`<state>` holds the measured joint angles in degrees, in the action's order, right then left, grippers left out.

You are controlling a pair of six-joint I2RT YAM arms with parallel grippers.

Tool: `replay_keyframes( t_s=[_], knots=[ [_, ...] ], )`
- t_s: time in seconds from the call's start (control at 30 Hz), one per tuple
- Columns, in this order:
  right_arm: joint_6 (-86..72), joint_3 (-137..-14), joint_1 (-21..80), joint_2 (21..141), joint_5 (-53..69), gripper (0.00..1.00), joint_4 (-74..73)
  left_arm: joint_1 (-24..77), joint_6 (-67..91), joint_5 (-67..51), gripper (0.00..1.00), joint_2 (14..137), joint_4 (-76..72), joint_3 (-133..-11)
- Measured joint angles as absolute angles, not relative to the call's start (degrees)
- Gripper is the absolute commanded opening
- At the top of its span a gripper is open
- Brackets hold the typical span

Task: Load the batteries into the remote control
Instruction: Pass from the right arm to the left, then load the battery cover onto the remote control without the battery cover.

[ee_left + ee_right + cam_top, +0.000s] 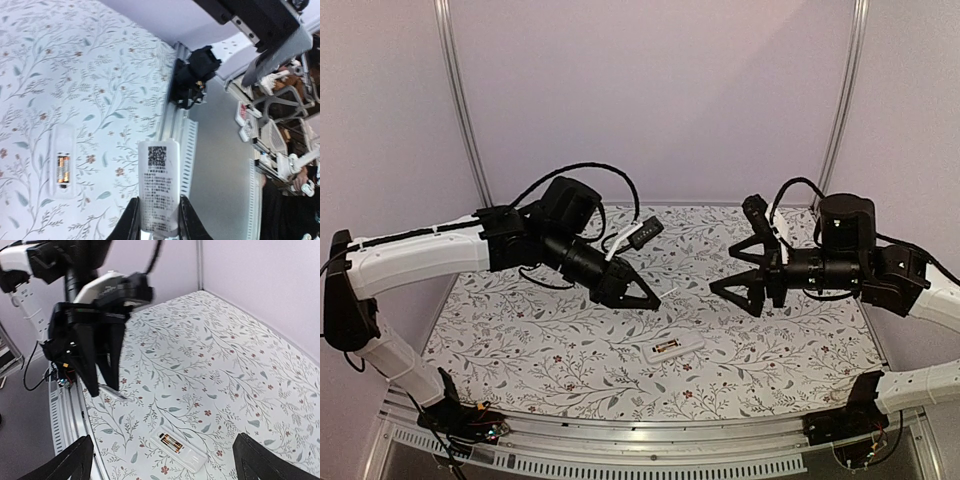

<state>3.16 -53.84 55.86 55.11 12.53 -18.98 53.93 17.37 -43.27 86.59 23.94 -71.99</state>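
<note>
The remote control (688, 346) lies back-up on the flowered cloth, its recess uncovered. Two batteries (667, 348) sit side by side in that recess. In the left wrist view the remote (63, 145) is at the left with the batteries (63, 169) inside. My left gripper (655, 298) hovers above and left of the remote, shut on a white battery cover (158, 185) with a printed code label. My right gripper (740, 297) hangs open to the right of the remote, nothing between its fingers. From the right wrist, the remote (192, 456) and batteries (171, 442) lie below the wide jaws.
The flowered cloth (570, 330) covers the table. A metal rail (620, 440) runs along the near edge with the arm bases at both corners. Purple walls close the back and sides. Cables loop over the left arm (600, 175).
</note>
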Motion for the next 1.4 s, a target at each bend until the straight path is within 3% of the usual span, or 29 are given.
replay_keyframes(
  t_s=[0.2,0.53,0.97,1.4],
  knots=[
    [-11.7,-46.4,39.4,58.8,17.9,0.99,-15.5,54.4,7.5,-20.9,0.16,87.3,32.2,-72.4],
    [-21.9,-43.5,32.4,70.9,27.0,0.99,-11.0,62.8,-3.1,3.6,0.16,97.6,36.0,-73.0],
    [-25.9,-43.8,29.1,87.7,35.3,0.99,-8.5,66.6,-12.1,9.8,0.18,109.3,39.3,-82.5],
    [-26.9,-43.9,27.3,90.2,39.7,0.95,-6.2,67.1,-15.0,9.9,0.18,116.8,46.3,-90.0]
  ],
)
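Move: The left hand holds the battery cover. From it, the remote's battery compartment is about 5 cm ahead, 4 cm to the right and 23 cm down; the remote's middle is 2 cm farther right, just as far ahead. From the empty right hand the remote is some 4 cm ahead, 5 cm to the left and 28 cm down, and the cover is roughly 8 cm left, 2 cm back and 7 cm lower. Down by some 19 cm and forward about 6 goes the left hand, quickly then easing, tipping its fingers from sideways to nearly straight down and bringing the still-pinched cover low over the remote's battery compartment. The right hand, fingers staying wide open, sweeps forward and right, then mostly down towards the remote's level, pitching steeply downward and turning a little clockwise. ##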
